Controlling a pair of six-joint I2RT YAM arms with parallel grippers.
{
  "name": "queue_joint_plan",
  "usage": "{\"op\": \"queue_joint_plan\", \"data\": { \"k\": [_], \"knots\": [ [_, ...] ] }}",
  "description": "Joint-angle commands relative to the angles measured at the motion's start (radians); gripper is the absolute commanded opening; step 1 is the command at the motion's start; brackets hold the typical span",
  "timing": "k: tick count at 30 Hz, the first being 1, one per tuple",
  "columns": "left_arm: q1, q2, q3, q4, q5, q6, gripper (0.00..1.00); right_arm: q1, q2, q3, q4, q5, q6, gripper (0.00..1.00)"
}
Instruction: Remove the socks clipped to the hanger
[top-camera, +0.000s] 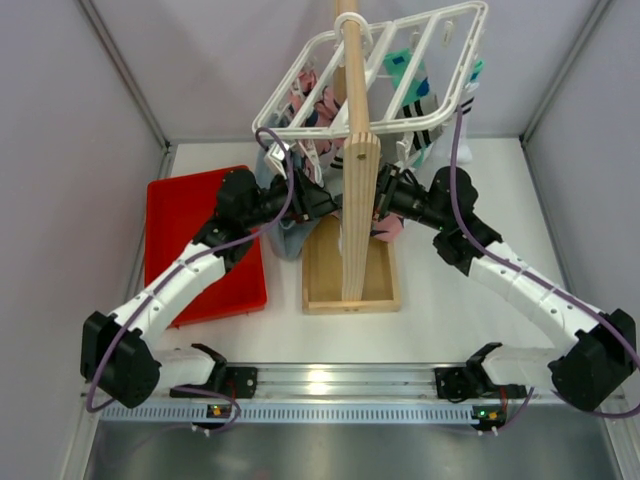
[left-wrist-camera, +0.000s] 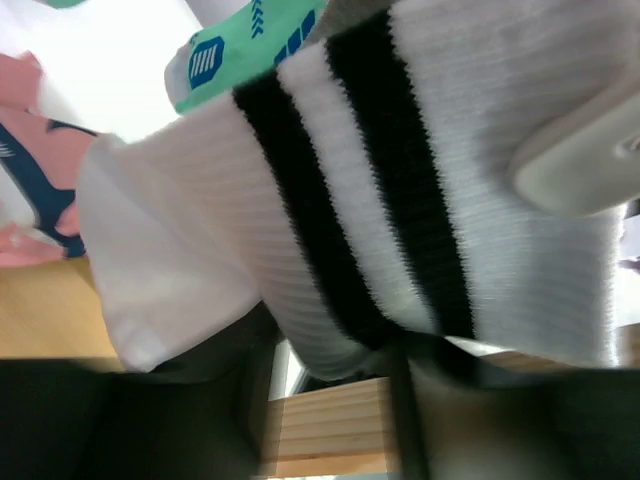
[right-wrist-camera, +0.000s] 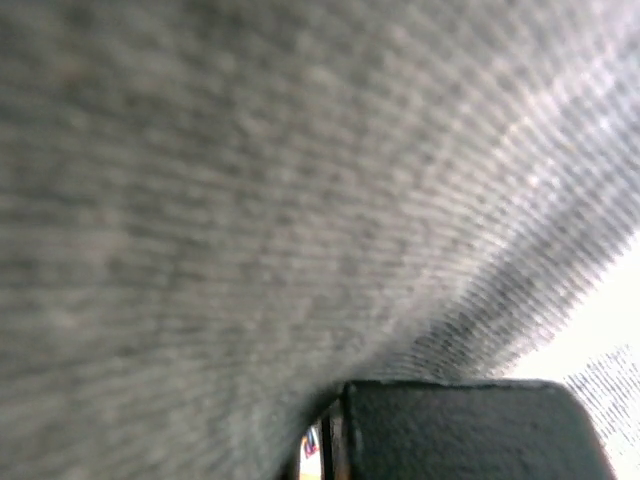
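The white grid hanger (top-camera: 300, 85) hangs high on the wooden post, with socks clipped under it, among them a teal one (top-camera: 405, 65). A white sock with black stripe bands (left-wrist-camera: 400, 200) fills the left wrist view, held by a white clip (left-wrist-camera: 575, 160) at the right. Its lower fold sits by the open dark fingers (left-wrist-camera: 200, 400) of my left gripper (left-wrist-camera: 335, 350), beside the post (top-camera: 322, 200). A teal sock (left-wrist-camera: 250, 40) shows behind. My right gripper (top-camera: 383, 200) is on the post's other side. Grey knit sock fabric (right-wrist-camera: 250, 180) covers its view and runs down into its shut jaws (right-wrist-camera: 320, 430).
The tall wooden post (top-camera: 352, 150) stands in a wooden box base (top-camera: 350, 275) between both arms. A red tray (top-camera: 195, 240) lies at the left. Pink cloth with navy print (left-wrist-camera: 30, 180) hangs nearby, and a blue-grey cloth (top-camera: 285, 235) hangs under the left arm.
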Motion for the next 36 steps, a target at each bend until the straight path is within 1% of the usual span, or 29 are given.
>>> {"op": "queue_joint_plan", "data": {
  "k": [1,3,4,6,8,13,17,21,26,36],
  "knots": [
    [-0.012,-0.03,-0.002,0.094,0.031,0.004,0.59,0.027,-0.023,0.039,-0.049,0.008,-0.043,0.0],
    [-0.01,-0.064,-0.025,0.093,0.02,0.009,0.69,0.027,-0.026,0.045,-0.072,0.019,-0.051,0.0],
    [-0.012,-0.075,-0.053,0.093,0.011,0.013,0.76,0.027,-0.029,0.046,-0.078,0.029,-0.055,0.0],
    [-0.009,-0.108,-0.082,0.093,-0.004,0.015,0.83,0.027,-0.039,0.048,-0.097,0.04,-0.061,0.0],
    [-0.009,-0.156,-0.125,0.093,-0.026,0.009,0.85,0.027,-0.049,0.048,-0.106,0.054,-0.063,0.0],
    [-0.009,-0.222,-0.147,0.093,-0.013,-0.02,0.82,0.027,-0.046,0.057,-0.124,0.06,-0.061,0.0],
    [-0.009,-0.277,-0.153,0.093,-0.035,-0.072,0.81,0.027,-0.036,0.06,-0.123,0.049,-0.055,0.0],
    [-0.009,-0.255,-0.133,0.093,-0.084,-0.121,0.81,0.028,-0.028,0.052,-0.086,0.009,-0.029,0.0],
    [-0.009,-0.189,-0.075,0.093,-0.086,-0.198,0.8,0.028,-0.032,0.051,-0.065,-0.017,-0.029,0.0],
    [-0.009,-0.173,-0.098,0.093,-0.17,-0.255,0.82,0.036,-0.034,0.072,-0.041,-0.072,-0.095,0.0]
  ]
}}
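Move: The striped white sock hangs about 4 cm ahead of the left hand at its own height, its near edge at the half-closed fingertips; its clip sits some 4 cm ahead and 5 cm above. The wooden post stands roughly 5 cm to the right and 2 cm back. The right hand, beyond the post, has its shut fingers in the grey sock, whose middle is about 3 cm ahead and 2 cm left. Backing off from the striped white sock, the left hand spreads its half-closed fingers wide and dips about 2 cm, then draws back some 5 cm while rising and easing left, and finally comes forward again roughly 3 cm with a small roll, fingers still open. The right hand stays near the post, shut on the grey sock, with only a slight drift back and down. ##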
